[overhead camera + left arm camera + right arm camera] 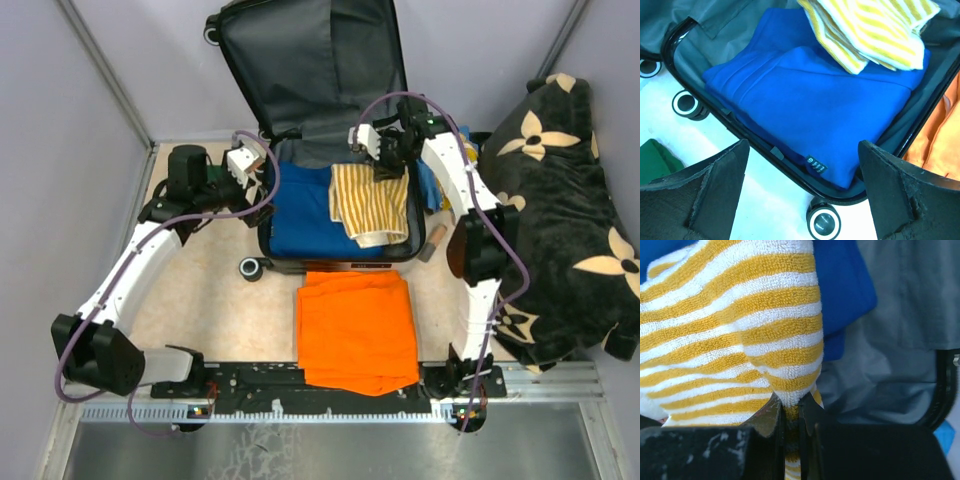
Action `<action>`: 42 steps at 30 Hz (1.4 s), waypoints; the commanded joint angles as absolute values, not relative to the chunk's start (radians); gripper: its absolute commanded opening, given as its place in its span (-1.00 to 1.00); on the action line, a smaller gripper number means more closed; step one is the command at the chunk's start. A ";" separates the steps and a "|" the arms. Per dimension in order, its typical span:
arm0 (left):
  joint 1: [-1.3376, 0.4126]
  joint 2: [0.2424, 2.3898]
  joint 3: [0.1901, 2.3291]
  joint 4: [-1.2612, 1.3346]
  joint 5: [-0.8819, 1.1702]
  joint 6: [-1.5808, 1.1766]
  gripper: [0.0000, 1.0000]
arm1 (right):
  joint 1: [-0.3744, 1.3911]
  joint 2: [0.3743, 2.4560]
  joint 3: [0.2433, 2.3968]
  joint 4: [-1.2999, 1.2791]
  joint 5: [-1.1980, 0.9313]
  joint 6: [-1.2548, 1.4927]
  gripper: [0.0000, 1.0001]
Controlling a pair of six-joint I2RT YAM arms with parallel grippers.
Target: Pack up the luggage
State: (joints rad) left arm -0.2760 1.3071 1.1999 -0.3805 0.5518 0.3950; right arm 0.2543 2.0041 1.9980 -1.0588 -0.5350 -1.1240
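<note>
The luggage (300, 60) lies open on the floor, its grey-lined lid propped up at the back. In its lower half lies a folded blue cloth (300, 210) (815, 100). A yellow-and-white striped towel (368, 203) (730, 330) hangs over the blue cloth's right part, pinched at its top edge by my right gripper (385, 160) (791, 412), which is shut on it. My left gripper (245, 165) (802, 195) hovers open over the luggage's left rim (790, 165), holding nothing. A folded orange cloth (355, 330) lies in front of the luggage.
A big black flower-patterned cushion (560, 220) fills the right side. Black wheels (824, 222) (250, 268) stick out at the luggage's near left corner. A green item (655, 160) lies left of it. Grey walls close in at the back and left.
</note>
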 commanded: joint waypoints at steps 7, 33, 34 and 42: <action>-0.220 1.337 1.246 -0.364 0.527 0.355 0.91 | 0.199 2.342 2.377 -0.930 -0.465 -1.185 -1.00; 0.058 1.898 1.720 -0.619 0.407 0.477 1.00 | 0.235 2.283 2.207 -0.508 -0.303 -1.039 0.63; 0.067 1.951 1.790 -0.668 0.428 0.520 1.00 | 0.236 2.262 2.200 -0.515 -0.308 -1.034 0.66; 0.118 2.237 2.179 -0.919 0.486 0.772 1.00 | 0.236 2.089 2.084 -0.467 -0.304 -0.978 0.98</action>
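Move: The striped towel already hangs from the right hand; the far right part of the suitcase floor where it is taken lies about 14 cm ahead of that hand, level sideways and 11 below. The blue cloth is some 12 cm left and 2 ahead, the Pikachu cloth about 19 right and 14 ahead. The green cloth lies 22 cm ahead of the left hand, 19 left and 24 below; the far wheel is 25 ahead and 3 left of this hand. The striped towel, pinched by one end, is carried about 17 cm forward and lowered towards the suitcase's far right corner while the right hand's fingertips swing outward some 20 degrees; the fingers open wide and let go, then the hand backs off slightly and rises. Meanwhile the empty left hand travels forward and left and sinks to above the green cloth, turning counter-clockwise, fingers still open. ##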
